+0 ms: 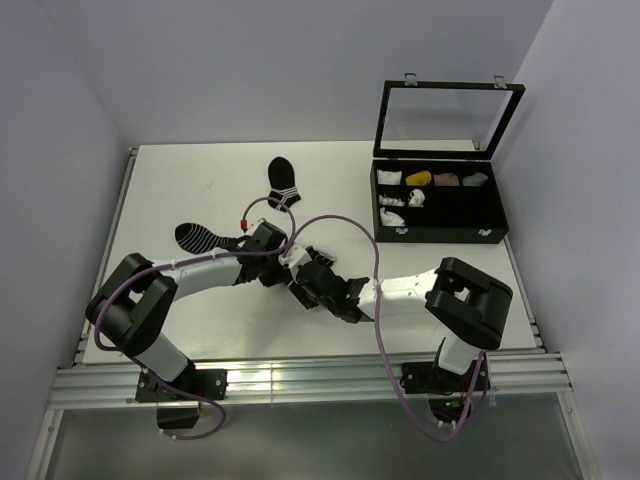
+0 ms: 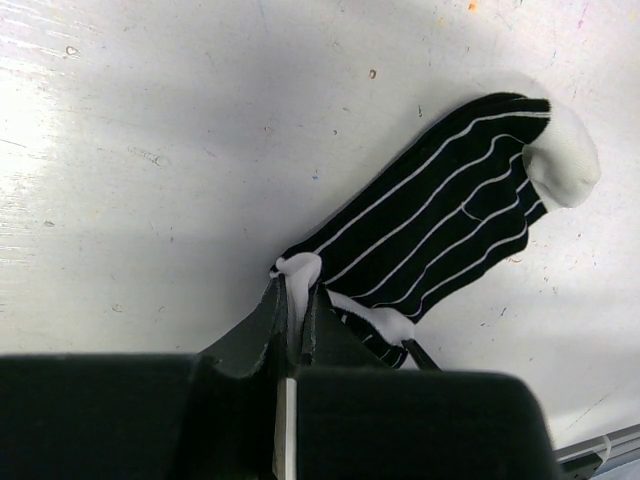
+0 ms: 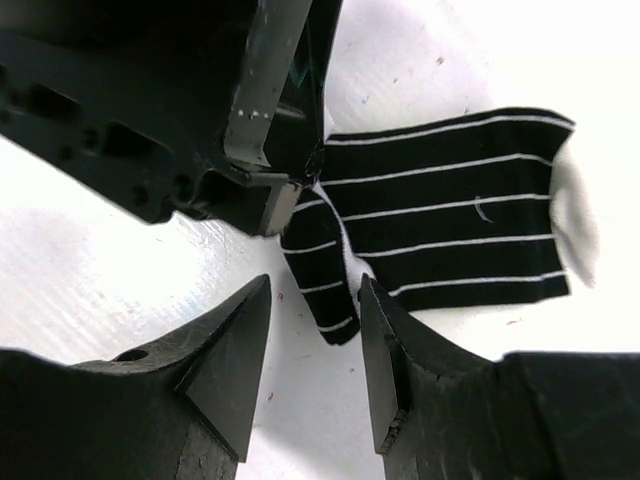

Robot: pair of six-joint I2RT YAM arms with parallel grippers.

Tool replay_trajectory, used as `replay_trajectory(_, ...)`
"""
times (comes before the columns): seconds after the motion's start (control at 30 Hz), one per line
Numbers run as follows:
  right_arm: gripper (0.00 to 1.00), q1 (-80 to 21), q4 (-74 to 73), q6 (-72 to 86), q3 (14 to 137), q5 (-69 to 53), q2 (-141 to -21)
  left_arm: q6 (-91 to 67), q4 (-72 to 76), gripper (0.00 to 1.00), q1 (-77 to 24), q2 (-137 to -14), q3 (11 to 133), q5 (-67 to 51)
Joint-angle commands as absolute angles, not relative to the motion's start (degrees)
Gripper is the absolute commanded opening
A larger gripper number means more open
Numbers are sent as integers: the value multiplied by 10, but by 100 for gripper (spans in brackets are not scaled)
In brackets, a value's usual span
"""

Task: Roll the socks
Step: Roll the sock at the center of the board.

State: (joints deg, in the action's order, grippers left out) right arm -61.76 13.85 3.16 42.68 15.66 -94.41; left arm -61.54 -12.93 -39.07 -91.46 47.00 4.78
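Observation:
A black sock (image 2: 440, 215) with thin white stripes and a white toe (image 2: 565, 160) lies flat on the white table. My left gripper (image 2: 297, 285) is shut on a fold of white cloth at the sock's near end. I cannot tell if that cloth is the second sock. In the right wrist view the same sock (image 3: 450, 210) has its end folded down in a narrow flap (image 3: 325, 290). My right gripper (image 3: 315, 285) is open, its fingers on either side of the flap's tip. From above, both grippers (image 1: 300, 270) meet mid-table and hide most of the sock.
A black sock with white bands (image 1: 283, 180) and a striped black sock (image 1: 200, 237) lie farther back on the table. An open black compartment case (image 1: 440, 232) holding small rolled items stands at the right rear, its lid (image 1: 445, 120) upright.

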Motion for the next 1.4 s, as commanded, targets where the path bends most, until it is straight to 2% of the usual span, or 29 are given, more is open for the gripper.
replay_trajectory(0.0, 49, -623, 160, 22, 441, 170, -975, -602, -150, 1, -393, -919, 482, 41)
replay_trajectory(0.2, 46, -623, 149, 30, 452, 168, -1006, -606, -146, 1, -392, -918, 478, 38)
replay_trajectory(0.3, 35, -623, 144, 35, 450, 172, -1014, -606, -138, 1, -392, -914, 475, 33)
replay_trajectory(0.33, 29, -623, 142, 37, 453, 177, -1016, -606, -136, 1, -391, -912, 474, 32)
replay_trajectory(0.4, 7, -622, 136, 41, 454, 174, -1019, -607, -134, 1, -390, -906, 471, 31)
replay_trajectory(0.47, 0, -620, 131, 44, 454, 159, -1012, -609, -133, 2, -390, -899, 466, 34)
replay_trajectory(0.57, 0, -609, 123, 58, 453, 100, -994, -616, -126, 17, -387, -878, 447, 45)
replay_trajectory(0.6, 0, -604, 120, 63, 454, 78, -991, -620, -120, 29, -385, -866, 441, 52)
replay_trajectory(0.7, 0, -575, 111, 88, 458, 3, -983, -635, -110, 51, -379, -839, 418, 64)
replay_trajectory(0.87, 0, -523, 126, 132, 448, -145, -974, -664, -98, 75, -372, -791, 377, 92)
replay_trajectory(1.07, 0, -445, 154, 195, 447, -292, -1005, -687, -46, 83, -368, -718, 319, 113)
replay_trajectory(1.23, 0, -390, 196, 272, 450, -408, -1069, -648, 13, 82, -368, -689, 293, 98)
replay_trajectory(1.37, 0, -364, 263, 329, 433, -451, -1102, -629, 50, 81, -370, -694, 276, 76)
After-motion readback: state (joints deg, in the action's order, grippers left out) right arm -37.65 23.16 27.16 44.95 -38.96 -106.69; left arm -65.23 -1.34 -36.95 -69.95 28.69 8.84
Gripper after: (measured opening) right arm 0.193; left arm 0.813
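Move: The striped sock's folded cuff edge runs back and right from the left fingers, which already pinch its far end. Its near end lies about 1 cm ahead of and 2 cm below the half-open right hand; from the left hand it is some 3 cm back, 3 cm right and 1 cm lower. From the right hand, the sock's body lies about 3 cm ahead and 3 cm right, and the plain black sock 20 cm ahead and 5 cm left. The near end of the sock's folded edge is pinched by the right hand, which sinks about 2 cm, edges forward and closes; only then do the left fingers open and let go of the far end, backing off some 5 cm left and up. Holding on almost in place, the right wrist rolls clockwise, looking along its fingers, and swings them round to point left, about 50 degrees in all. ##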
